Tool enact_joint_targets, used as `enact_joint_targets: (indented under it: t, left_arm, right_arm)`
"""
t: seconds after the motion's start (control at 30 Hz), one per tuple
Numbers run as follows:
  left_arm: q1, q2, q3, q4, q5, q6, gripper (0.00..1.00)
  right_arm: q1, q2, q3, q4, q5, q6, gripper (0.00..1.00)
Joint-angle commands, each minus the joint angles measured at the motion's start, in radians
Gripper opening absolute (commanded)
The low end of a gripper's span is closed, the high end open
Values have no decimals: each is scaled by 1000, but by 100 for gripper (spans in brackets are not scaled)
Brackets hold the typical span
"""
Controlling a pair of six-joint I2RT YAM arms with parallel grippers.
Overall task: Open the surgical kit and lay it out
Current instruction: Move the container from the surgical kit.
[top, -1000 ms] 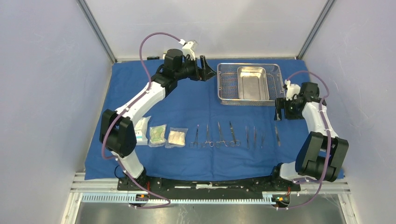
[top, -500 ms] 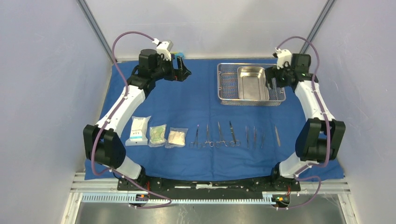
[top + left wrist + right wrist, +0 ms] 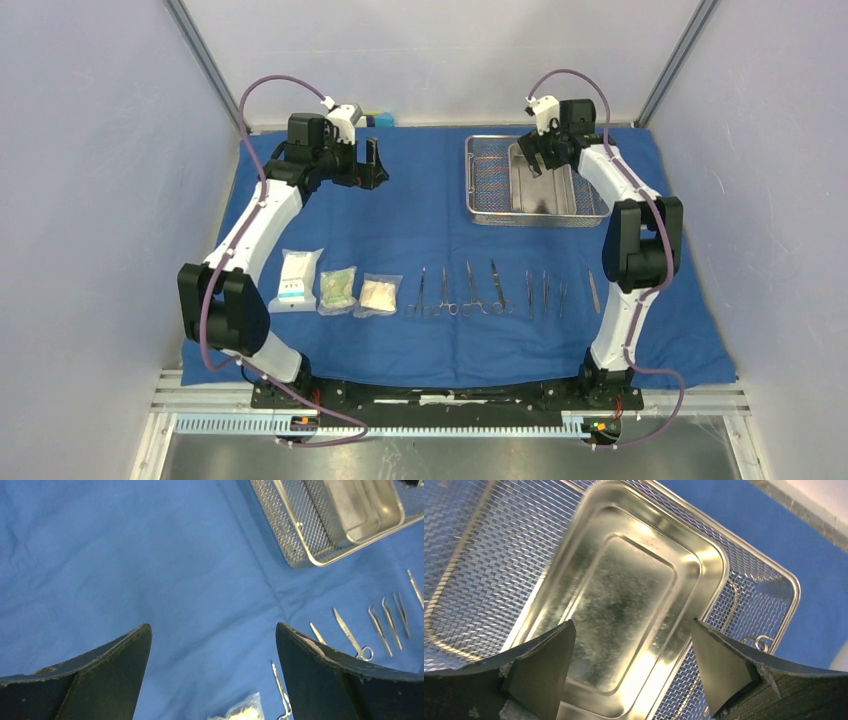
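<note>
The blue cloth wrap (image 3: 420, 230) lies spread flat over the table. At the back right stands the steel mesh tray (image 3: 485, 190) with the shiny inner pan (image 3: 545, 195) in it. Along the front lie three clear packets (image 3: 338, 288) and a row of slim metal instruments (image 3: 470, 290). My left gripper (image 3: 373, 163) hovers open over bare cloth (image 3: 150, 555) at the back left, with nothing between its fingers. My right gripper (image 3: 530, 155) hangs open just above the pan (image 3: 624, 590), and the mesh tray (image 3: 489, 555) shows around it.
A small blue and yellow object (image 3: 378, 119) sits at the cloth's back edge behind the left gripper. Grey walls and slanted metal posts close in both sides. The left wrist view shows the tray's corner (image 3: 295, 535) and some instruments (image 3: 350, 637).
The left arm swung left, away from the tray, to the back left. The right arm moved from the tray's right side up and over the pan's far end.
</note>
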Motion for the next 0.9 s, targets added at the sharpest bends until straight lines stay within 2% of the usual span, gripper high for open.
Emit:
enact_joint_targets:
  t: [0.0,0.27,0.47,0.57,0.77,0.87]
  left_arm:
    - [11,19,23,-38,42,84,100]
    - [11,50,21,-27,54,64,100]
    - [11,81,39,-16,67,56,100]
    - [11,95,51,-9,73,18,100]
    - [11,115,68,7,86,-2,100]
    - [11,124,73,19,96,-13,100]
  right_arm:
    - [-30,63,79,42,112,-13,91]
    - [-117,139,113,21,87,36,83]
    - [-142,183,79,24,47,64,76]
    - [-142,203,70,24,35,78,66]
    - [-139,214,50,18,-66,168,32]
    - [-125,208,14,43,-79,205,27]
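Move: The container's middle lies under the right hand, about 3 cm ahead, 1 cm to its left and 11 cm below; the rim on its right side is some 7 cm to the hand's right and 10 cm down. The wire basket stands around the container, its middle almost the same. On the drape the scalpel lies about 29 cm back and 9 cm right of this hand. From the left hand the container is roughly 40 cm right, 4 cm ahead and 20 cm below. Sinking about 9 cm, the right hand first sweeps some 9 cm to the right across the container to its right-hand rim, then comes back left by 2 to 3 cm. It turns clockwise and tips further down, while the fingers close from nearly wide open to about a third, one inside and one outside the rim, nipping in on it. The empty left hand sinks some 4 cm, still wide open. ##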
